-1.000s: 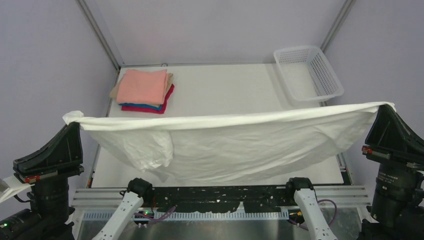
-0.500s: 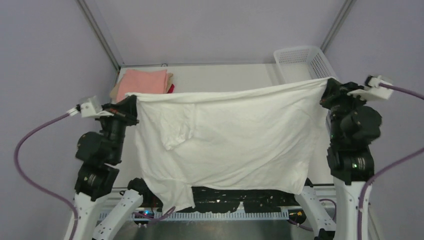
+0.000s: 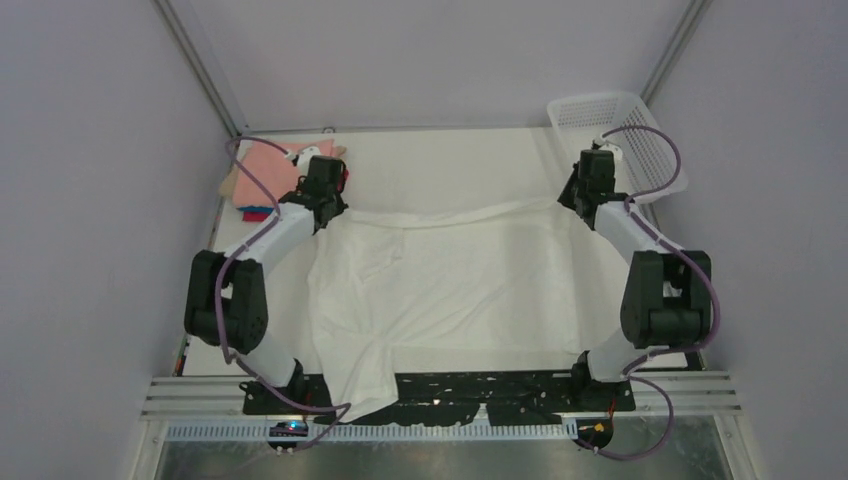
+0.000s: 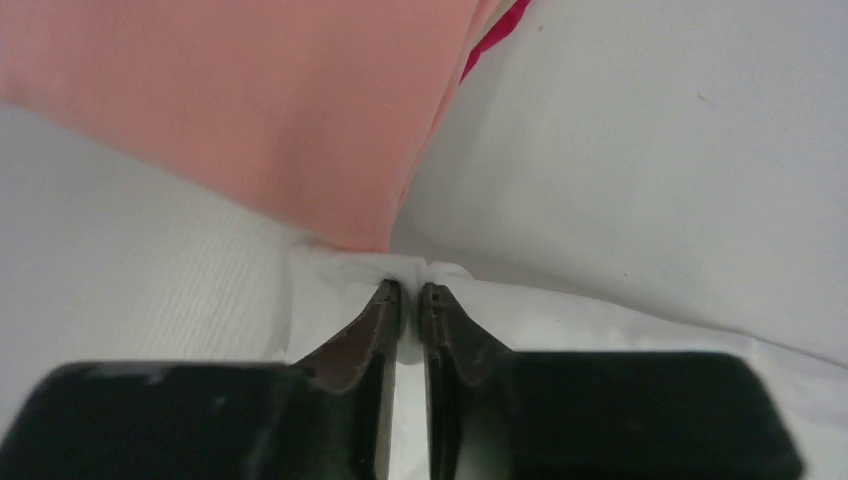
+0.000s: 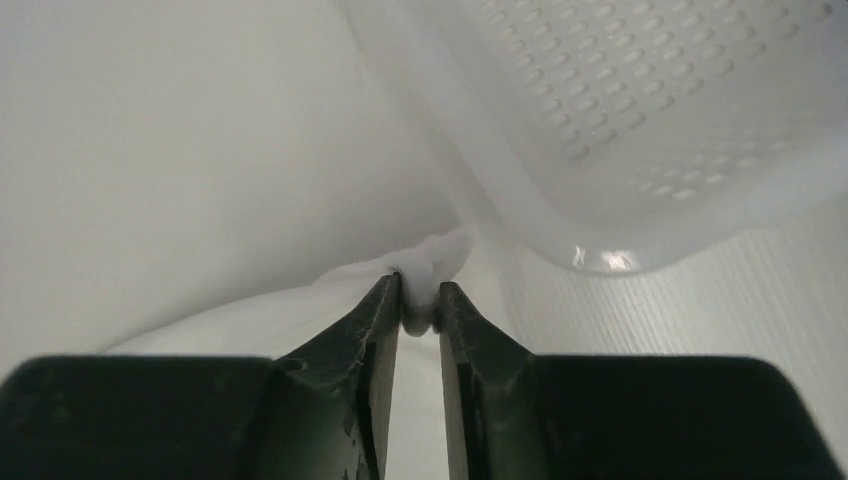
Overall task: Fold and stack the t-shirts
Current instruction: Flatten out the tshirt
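A large white t-shirt (image 3: pixel 460 290) lies spread flat on the table, and its near left part hangs over the front edge. My left gripper (image 3: pixel 329 210) is shut on the shirt's far left corner (image 4: pixel 335 272), right beside the stack of folded t-shirts (image 3: pixel 262 170). The stack's salmon-pink top shirt (image 4: pixel 250 100) fills the upper left of the left wrist view (image 4: pixel 410 292), with a crimson edge (image 4: pixel 500 28) beneath it. My right gripper (image 3: pixel 570 202) pinches a wad of the far right corner (image 5: pixel 440 255) between its tips (image 5: pixel 420 292), close to the basket.
A white plastic mesh basket (image 3: pixel 612 100) stands at the far right corner, its wall (image 5: pixel 620 110) just beyond my right fingers. Grey walls enclose the table on three sides. The black rail (image 3: pixel 500 385) and arm bases run along the near edge.
Both arms swung forward and down from holding the white shirt stretched in the air. The shirt now lies on the table, with the grippers at its far corners.
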Controlling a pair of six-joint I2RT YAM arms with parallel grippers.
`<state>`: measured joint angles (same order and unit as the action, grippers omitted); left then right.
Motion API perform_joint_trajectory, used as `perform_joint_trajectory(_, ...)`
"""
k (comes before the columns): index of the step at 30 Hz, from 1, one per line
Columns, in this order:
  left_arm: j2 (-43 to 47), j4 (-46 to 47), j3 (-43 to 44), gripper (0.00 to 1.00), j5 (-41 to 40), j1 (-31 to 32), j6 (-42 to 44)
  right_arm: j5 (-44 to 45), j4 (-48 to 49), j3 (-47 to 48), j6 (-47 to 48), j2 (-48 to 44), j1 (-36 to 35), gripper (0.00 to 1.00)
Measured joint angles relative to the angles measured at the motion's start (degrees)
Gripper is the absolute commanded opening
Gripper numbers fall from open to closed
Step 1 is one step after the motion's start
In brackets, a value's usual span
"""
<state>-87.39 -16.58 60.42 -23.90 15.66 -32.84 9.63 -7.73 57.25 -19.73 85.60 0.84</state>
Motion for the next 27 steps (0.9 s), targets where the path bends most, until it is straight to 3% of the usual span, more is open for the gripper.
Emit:
perform_joint_trajectory(2, -6.3, -0.9, 5.0, 0.94, 1.0, -0.9, -0.5, -0.3, 0.0, 3.8, -0.5, 6.6, 0.0, 0.50)
perform_joint_trajectory(3, -8.0, -1.0, 6.5, 0.99, 1.5, -1.2, -0.7, -0.2, 0.1, 5.6, -0.8, 9.1, 0.0, 0.59)
perform_joint_trajectory(5, -9.0, -1.1, 7.4, 1.00, 2.4, -1.4, -1.6, 0.6, 0.2, 8.2, -0.6, 11.8, -0.5, 0.74)
perform_joint_trajectory(6, -8.9, -1.3, 7.6, 1.00, 2.7, -1.4, -1.7, 1.5, 0.1, 9.0, -0.3, 12.0, -1.0, 0.90)
perform_joint_trajectory(7, -8.7, -1.2, 7.9, 1.00, 3.1, -1.4, -1.7, 2.4, -0.1, 9.6, 0.2, 11.8, -1.7, 0.97)
perform_joint_trajectory(15, 0.2, -1.6, 5.8, 1.00, 7.7, -0.8, -1.5, 9.7, -1.3, 9.2, 2.7, 2.3, -10.0, 0.95)
perform_joint_trajectory(23, 16.8, -2.6, -9.9, 1.00, 12.3, 4.1, -3.2, 10.8, -1.8, -3.2, 0.7, -13.7, -17.1, 0.95)
perform_joint_trajectory(27, 15.9, -4.2, -15.7, 0.86, 14.7, 6.4, -4.9, 7.5, -0.9, -12.1, -2.1, -16.6, -19.6, 0.95)
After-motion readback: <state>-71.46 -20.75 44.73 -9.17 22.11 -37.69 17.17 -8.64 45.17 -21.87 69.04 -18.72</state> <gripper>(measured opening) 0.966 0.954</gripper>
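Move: Both grippers still pinch the far edge of the t-shirt near its corners. From the left hand, the shirt's middle is about 18 cm back and 24 to the right, some 5 below; the folded-over flap lies 10 back and 10 right, and the folded stack 14 left and 6 ahead. From the right hand, the shirt's middle is about 19 back and 27 left, with the white basket 13 right and 12 ahead. Both hands let go of the far edge as they push a last 3 to 5 cm forward and slightly down, opening wide. They lift clear and swing back and inward over the t-shirt, the left up about 5 cm then down towards the folded-over flap, the right arcing higher, some 10 cm to its left, before sinking. Each turns inward by about 12 degrees. ##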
